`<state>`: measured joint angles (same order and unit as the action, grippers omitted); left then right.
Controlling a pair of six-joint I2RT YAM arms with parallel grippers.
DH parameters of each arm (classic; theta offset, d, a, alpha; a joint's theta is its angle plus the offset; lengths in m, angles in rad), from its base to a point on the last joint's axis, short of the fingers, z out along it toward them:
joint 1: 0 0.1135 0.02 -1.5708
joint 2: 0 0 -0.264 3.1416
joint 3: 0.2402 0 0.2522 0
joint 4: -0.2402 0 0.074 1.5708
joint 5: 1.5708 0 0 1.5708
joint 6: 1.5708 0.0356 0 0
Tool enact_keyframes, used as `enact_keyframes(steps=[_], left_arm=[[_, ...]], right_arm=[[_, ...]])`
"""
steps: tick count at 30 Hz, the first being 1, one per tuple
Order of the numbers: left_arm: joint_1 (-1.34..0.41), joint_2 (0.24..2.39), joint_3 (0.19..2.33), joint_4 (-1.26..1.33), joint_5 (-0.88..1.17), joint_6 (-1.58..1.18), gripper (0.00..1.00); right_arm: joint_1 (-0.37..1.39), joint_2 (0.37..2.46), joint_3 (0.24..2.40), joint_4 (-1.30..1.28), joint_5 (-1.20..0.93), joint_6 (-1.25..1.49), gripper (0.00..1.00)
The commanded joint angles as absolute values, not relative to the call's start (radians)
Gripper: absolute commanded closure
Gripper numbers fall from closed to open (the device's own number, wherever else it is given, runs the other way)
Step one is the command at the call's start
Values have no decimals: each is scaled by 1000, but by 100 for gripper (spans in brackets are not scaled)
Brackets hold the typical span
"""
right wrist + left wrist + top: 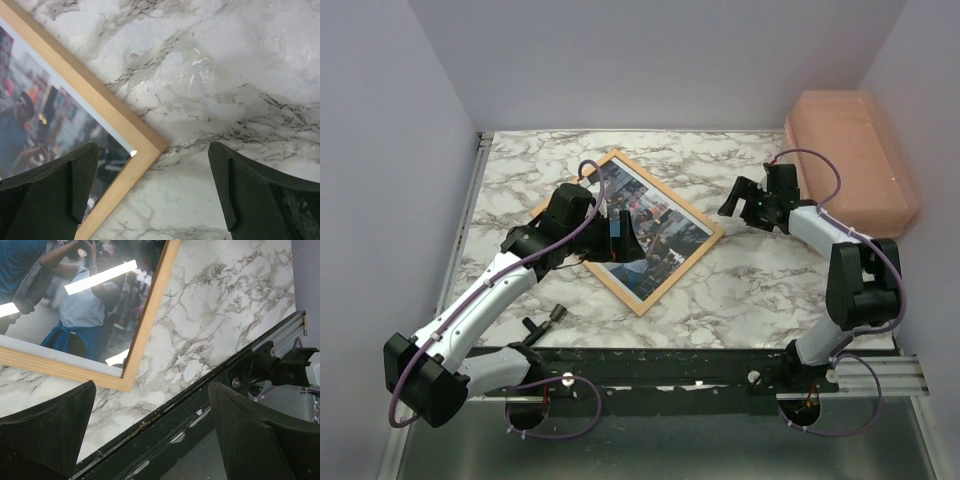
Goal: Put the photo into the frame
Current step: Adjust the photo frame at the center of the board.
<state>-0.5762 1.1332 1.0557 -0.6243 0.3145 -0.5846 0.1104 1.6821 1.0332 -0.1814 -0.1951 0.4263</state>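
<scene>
The frame (681, 274), thin light wood, lies flat and turned diagonally on the marble table (760, 290). The photo (665, 235), a colour street picture of people, shows face up inside it, behind the pane. My left gripper (620, 238) hovers over the frame's near-left part, open and empty; its wrist view shows the frame's corner (127, 382), the photo (85, 310) and the open gripper (152, 390). My right gripper (735, 197) sits just off the frame's right corner, open. In the right wrist view that corner (145, 147) and the photo (45, 115) lie below the open right gripper (152, 148).
A salmon plastic box (850, 160) stands at the back right against the wall. A black mounting rail (670, 365) runs along the table's near edge and shows in the left wrist view as rail (200, 405). Walls close in the left, back and right sides.
</scene>
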Motion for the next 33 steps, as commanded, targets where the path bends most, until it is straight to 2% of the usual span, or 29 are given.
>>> enact_keyframes(steps=[1,10,15,19,22,29,33], left_arm=[[-532,1121,992,-556,376,-631,2],[-301,1085,789,-418,525,-711,1],[-173,1067,732,-440,559,-703,1],[-146,1032,780,-540,473,-629,1],[-146,1006,834,-611,395,-573,2],[-146,982,915,-696,339,-493,2],[-146,964,916,-701,353,-483,1]], right_arm=[[110,1589,954,-173,-234,510,0],[128,1511,864,-253,-379,641,0],[241,1485,822,-303,-296,715,0],[381,1493,818,-325,-190,799,0],[456,1552,854,-349,-142,834,9],[501,1698,931,-388,-45,851,40],[503,1746,967,-413,53,847,42]])
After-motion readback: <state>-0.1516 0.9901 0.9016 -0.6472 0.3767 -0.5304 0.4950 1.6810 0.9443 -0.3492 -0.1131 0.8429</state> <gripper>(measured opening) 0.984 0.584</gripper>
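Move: Back and to its left of the right hand lies the photo frame, turned like a diamond, its middle about 2 cm back, 30 cm left and 5 cm lower. The right corner of the frame is nearest, roughly 3 cm back and 3 cm left. From the left hand, hovering some 20 cm up, the photo frame's middle is about 17 cm ahead and 3 cm left, its near corner roughly 7 cm back and 1 cm right. Swinging back and left about 16 cm around the photo frame's right corner, the right hand rises slightly, then sinks to the near-right side, tipping its fingers some 20 degrees down and closing about halfway around the wooden edge. The left hand, wide open and clear of the frame, sweeps 11 cm left, dipping and rising again, and turns 20 degrees counter-clockwise. ##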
